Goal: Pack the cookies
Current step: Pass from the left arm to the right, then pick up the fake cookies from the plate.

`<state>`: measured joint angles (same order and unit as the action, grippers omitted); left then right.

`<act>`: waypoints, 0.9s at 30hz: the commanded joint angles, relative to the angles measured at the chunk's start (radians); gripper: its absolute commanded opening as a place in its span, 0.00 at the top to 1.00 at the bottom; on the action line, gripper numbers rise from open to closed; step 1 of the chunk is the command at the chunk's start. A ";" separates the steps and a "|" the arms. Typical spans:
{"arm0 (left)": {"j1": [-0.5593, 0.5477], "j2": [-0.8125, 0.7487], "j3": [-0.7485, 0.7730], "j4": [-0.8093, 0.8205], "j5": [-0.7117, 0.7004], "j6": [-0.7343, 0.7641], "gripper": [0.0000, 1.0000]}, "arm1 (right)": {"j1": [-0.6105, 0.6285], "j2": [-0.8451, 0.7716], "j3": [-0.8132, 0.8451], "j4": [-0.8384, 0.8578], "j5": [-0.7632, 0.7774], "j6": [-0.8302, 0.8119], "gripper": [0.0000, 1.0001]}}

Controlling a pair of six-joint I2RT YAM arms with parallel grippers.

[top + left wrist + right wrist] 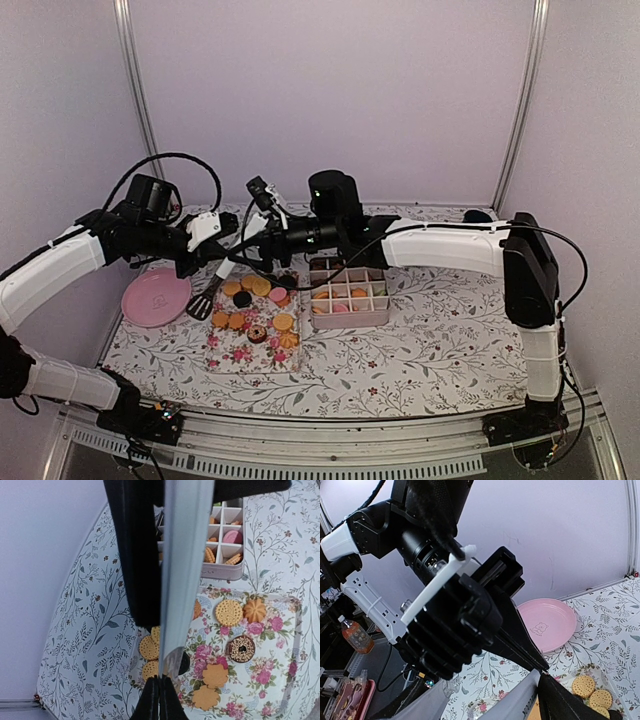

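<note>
The cookies [250, 318] lie on a floral tray [222, 360]: tan rounds [229, 612], a chocolate-topped ring [241, 648] and orange flower shapes [215, 675]. More cookies fill the divided box [348, 295] to the right of the tray [225, 530]. My left gripper [236, 246] [161, 690] is shut on the end of a spatula's grey handle [185, 555]. The spatula's black slotted head [203, 303] hangs down beside the tray. My right gripper [258, 240] [470, 705] is open, and the handle [515, 705] lies between its wide-set black fingers [570, 700]. The left gripper's tips [535, 665] pinch that handle just ahead.
A pink plate [156, 297] [547, 622] sits left of the tray on the floral tablecloth. Both arms cross above the tray's back edge. Walls close in at the back and on both sides.
</note>
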<state>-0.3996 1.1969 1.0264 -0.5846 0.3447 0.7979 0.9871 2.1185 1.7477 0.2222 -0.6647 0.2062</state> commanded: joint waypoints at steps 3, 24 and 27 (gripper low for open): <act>-0.017 -0.002 0.022 0.026 -0.009 0.009 1.00 | 0.005 0.015 0.033 0.010 -0.052 -0.001 0.28; 0.060 -0.016 0.040 0.013 -0.083 -0.001 0.47 | 0.004 -0.145 -0.153 -0.047 0.357 -0.161 0.45; 0.145 -0.018 0.039 0.012 -0.048 -0.017 0.44 | 0.007 -0.172 -0.197 -0.047 0.467 -0.190 0.47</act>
<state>-0.3496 1.2037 1.0523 -0.5812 0.2718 0.7994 0.9882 2.0438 1.5867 0.1528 -0.3763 0.0769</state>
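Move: The tongs stand between the hands: their middle is at the left fingertips, still pinched there, and about 5 cm left of the right hand and 4 cm below it, with the open right fingers astride the handles. The cookie tray's middle lies some 20 cm below the left hand, 4 cm to its right and 2 cm back. The pink plate is about 18 cm left of the left hand and 4 cm farther out. From the right hand, the divided box is some 18 cm right, 8 cm ahead and 22 cm down. The right fingers squeeze in on the tongs' handles from both sides by about a fifth of their range, and the left fingers then open to half and let go. The left hand backs off some 3 cm to its left and forward. The right hand carries the tongs about 5 cm down, with 3 cm each forward and right, swinging them clockwise by around 15 degrees over the cookie tray. ##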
